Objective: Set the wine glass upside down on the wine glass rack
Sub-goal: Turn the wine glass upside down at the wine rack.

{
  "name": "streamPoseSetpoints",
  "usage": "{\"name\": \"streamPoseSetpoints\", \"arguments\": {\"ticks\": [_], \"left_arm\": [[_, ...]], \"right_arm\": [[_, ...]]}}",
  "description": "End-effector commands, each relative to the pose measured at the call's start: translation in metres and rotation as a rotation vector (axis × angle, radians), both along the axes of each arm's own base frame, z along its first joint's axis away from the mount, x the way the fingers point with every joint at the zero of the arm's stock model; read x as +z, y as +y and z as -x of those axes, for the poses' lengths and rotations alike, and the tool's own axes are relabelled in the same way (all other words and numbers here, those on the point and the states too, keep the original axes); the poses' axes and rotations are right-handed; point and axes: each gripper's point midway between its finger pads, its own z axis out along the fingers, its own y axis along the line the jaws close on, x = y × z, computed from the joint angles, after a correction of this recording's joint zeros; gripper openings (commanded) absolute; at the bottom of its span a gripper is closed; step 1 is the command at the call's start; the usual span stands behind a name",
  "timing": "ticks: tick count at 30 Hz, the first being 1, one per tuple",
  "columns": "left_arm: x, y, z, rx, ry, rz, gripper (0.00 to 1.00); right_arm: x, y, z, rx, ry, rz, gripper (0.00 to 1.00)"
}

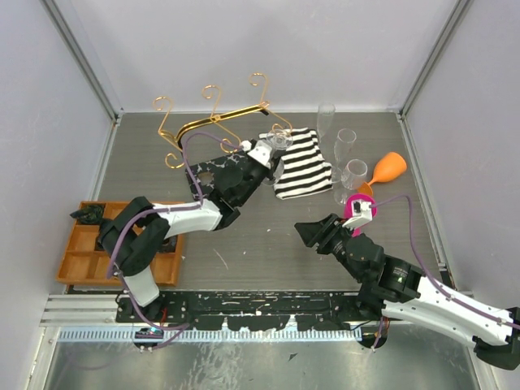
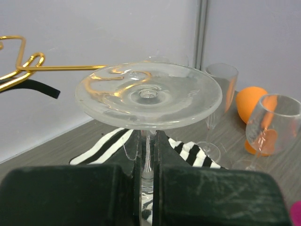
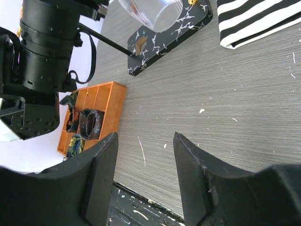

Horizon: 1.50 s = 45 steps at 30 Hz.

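Observation:
A clear wine glass hangs inverted, its stem clamped by my left gripper (image 2: 148, 137), which is shut on it. Its round foot (image 2: 148, 94) faces the left wrist camera, and in the top view the foot (image 1: 279, 140) lies just right of the rack. The bowl (image 3: 151, 11) hangs between the black marbled base (image 3: 175, 34) and the striped cloth. The wine glass rack's gold wire (image 1: 218, 119) with curled hooks stands at the back left, and its gold arm (image 2: 61, 68) reaches towards the foot. My right gripper (image 1: 314, 233) stands open and empty over the table, its fingers (image 3: 101, 160) half spread.
A black-and-white striped cloth (image 1: 301, 162) lies right of the rack. Three more clear glasses (image 1: 348, 148) and an orange object (image 1: 389, 167) stand at the back right. An orange compartment tray (image 1: 81, 248) with small items sits at the front left.

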Motion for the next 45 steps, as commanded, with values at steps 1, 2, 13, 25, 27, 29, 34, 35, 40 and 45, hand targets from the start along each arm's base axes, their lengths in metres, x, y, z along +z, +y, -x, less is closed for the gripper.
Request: {"name": "streamPoseSetpoints", "arguments": {"ticks": [1,2,13,25,27,29,34,35,40,45], "left_arm": [[0.058,0.011,-0.014,0.071,-0.116,0.157,0.0],[0.058,0.012,-0.017,0.085,-0.116,0.157,0.0],[0.05,0.017,-0.043,0.201,-0.1,0.149,0.0],[0.043,0.021,-0.061,0.276,-0.091,0.142,0.0],[0.043,0.021,-0.064,0.285,-0.091,0.145,0.0],[0.042,0.022,-0.067,0.298,-0.089,0.144,0.0],[0.036,0.024,-0.076,0.344,-0.078,0.148,0.0],[0.035,0.024,-0.078,0.349,-0.076,0.148,0.0],[0.031,0.018,-0.085,0.363,-0.076,0.148,0.0],[0.03,0.014,-0.091,0.367,-0.09,0.133,0.0]], "right_arm": [[0.012,-0.002,-0.004,-0.018,-0.031,-0.015,0.56],[0.012,-0.002,-0.004,-0.02,-0.029,-0.016,0.56],[0.011,-0.004,-0.001,-0.015,-0.022,-0.016,0.56],[0.014,-0.01,0.0,-0.027,-0.024,-0.021,0.56],[0.014,-0.011,0.0,-0.026,-0.023,-0.021,0.56],[0.014,-0.011,0.0,-0.028,-0.023,-0.02,0.56],[0.015,-0.014,0.001,-0.034,-0.025,-0.022,0.56],[0.016,-0.015,0.001,-0.035,-0.026,-0.022,0.56],[0.018,-0.019,0.001,-0.046,-0.028,-0.016,0.56],[0.018,-0.026,0.001,-0.063,-0.031,-0.012,0.56]]}}
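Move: The left hand holds the wine glass upside down by its stem. The front curl of the rack's right-hand hook lies about 5 cm ahead, 1 cm to the right and 3 cm higher. The middle hook's front curl is some 16 cm left and 2 cm back, the bar's right end about 13 cm ahead and 5 cm left; the striped cloth lies 12 cm ahead, 9 cm right, far below. From the right hand, that right-hand front curl is roughly 26 cm ahead and 5 cm left. The left hand carries the glass about 9 cm forward past the right-hand front curl, turning some 20 degrees counter-clockwise. ##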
